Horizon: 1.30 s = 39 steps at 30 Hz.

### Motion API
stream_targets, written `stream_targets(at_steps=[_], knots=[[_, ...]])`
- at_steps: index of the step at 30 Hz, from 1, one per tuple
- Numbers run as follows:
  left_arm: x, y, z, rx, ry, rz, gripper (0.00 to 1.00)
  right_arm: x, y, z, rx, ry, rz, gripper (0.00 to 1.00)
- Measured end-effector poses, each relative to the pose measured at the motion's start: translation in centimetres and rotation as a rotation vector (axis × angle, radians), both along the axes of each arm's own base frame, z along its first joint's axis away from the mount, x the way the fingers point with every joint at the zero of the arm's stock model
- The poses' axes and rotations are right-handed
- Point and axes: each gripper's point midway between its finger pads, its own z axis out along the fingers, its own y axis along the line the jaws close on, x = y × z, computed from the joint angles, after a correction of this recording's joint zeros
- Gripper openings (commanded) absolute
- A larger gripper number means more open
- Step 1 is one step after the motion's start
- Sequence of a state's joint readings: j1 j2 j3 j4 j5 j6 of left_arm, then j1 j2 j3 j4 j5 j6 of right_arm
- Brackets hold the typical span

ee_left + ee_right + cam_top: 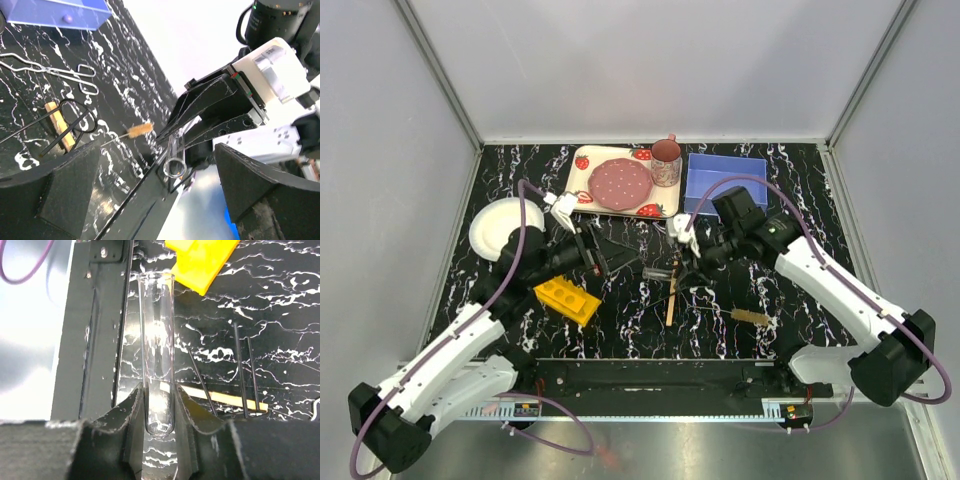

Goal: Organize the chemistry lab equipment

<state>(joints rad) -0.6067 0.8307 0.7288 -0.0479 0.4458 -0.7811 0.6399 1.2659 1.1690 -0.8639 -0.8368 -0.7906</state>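
My right gripper (pixel 159 397) is shut on the rounded end of a clear glass tube (pixel 158 330) and holds it level above the table. In the top view the tube (pixel 658 271) lies between the right gripper (pixel 684 264) and my left gripper (pixel 612 262). The left gripper (pixel 160 200) is open and empty, and the tube's open mouth (pixel 174 166) faces it, just beyond its fingertips. The yellow rack (pixel 567 298) lies below the left gripper. The wooden stick (pixel 671 298), the wire tongs (pixel 50 72) and the tan brush (pixel 752 317) lie on the table.
A strawberry-print tray (pixel 582 160) with a pink plate and cup stands at the back. A blue box (pixel 725 180) is to its right. A round white plate (pixel 500 228) sits at the left. A black rail (pixel 650 375) runs along the near edge.
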Motion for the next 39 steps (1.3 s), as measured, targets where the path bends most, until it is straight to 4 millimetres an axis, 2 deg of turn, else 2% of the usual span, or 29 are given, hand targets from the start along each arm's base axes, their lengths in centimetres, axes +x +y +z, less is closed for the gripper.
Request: stream_targets(at_steps=[6,8,10,14,17,25,33,34,37,39], knots=[[1.2,0.0,-1.7,-0.134,0.100,0.103,0.99,1.8,1.3,2.0,0.153,0.178,-0.148,0.21],[1.5,-0.3,-2.2,-0.173,0.134,0.127,0.96,2.1,1.6,2.3,0.187,0.232,-0.174,0.22],[1.3,-1.0,-1.6,-0.219,0.133,0.131,0.95,2.0,1.9,2.1,0.208,0.287,-0.191,0.22],[1.0,-2.6,0.3,-0.307,0.110,0.114,0.83,1.8,2.4,2.1,0.242,0.364,-0.205,0.22],[1.4,-3.1,0.7,-0.336,0.106,0.128,0.72,1.9,2.6,2.4,0.259,0.387,-0.211,0.22],[1.8,-3.8,0.0,-0.327,0.115,0.160,0.53,2.2,2.7,2.7,0.289,0.417,-0.222,0.23],[2.0,-4.1,0.7,-0.280,0.079,0.172,0.37,2.1,2.8,2.2,0.292,0.435,-0.226,0.24],[2.0,-4.1,0.6,-0.265,0.075,0.173,0.31,2.2,2.8,2.2,0.293,0.434,-0.225,0.24],[2.1,-4.1,0.2,-0.218,0.065,0.179,0.26,2.1,2.8,2.2,0.297,0.438,-0.221,0.24],[2.1,-4.1,0.0,-0.192,0.059,0.183,0.19,2.1,2.8,2.1,0.296,0.447,-0.224,0.24]])
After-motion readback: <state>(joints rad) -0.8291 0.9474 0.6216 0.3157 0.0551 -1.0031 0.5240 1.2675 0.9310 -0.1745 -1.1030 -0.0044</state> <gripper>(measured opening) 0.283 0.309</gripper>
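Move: The test tube, still held by my right hand near its rounded end, has its middle about 9 cm right of my left hand, 2 cm back and 5 cm below. From my right hand the tube's middle lies 4 cm left, level fore and aft and 2 cm lower; my open left gripper is 13 cm left, 2 cm ahead and 3 cm higher. Well below my left hand, the wooden stick lies 11 cm right and 2 cm ahead, the yellow rack 14 cm left and 2 cm ahead. I keep the tube pinched in my right hand and bring it left, forward and up, about 4 cm in all, rolling it some 30 degrees to offer the mouth, then hold it there. My wide-open left hand dips forward briefly, comes back up, then reaches about 4 cm right to the tube, tilting as it goes, and narrows its fingers around the mouth end until they meet the glass. ##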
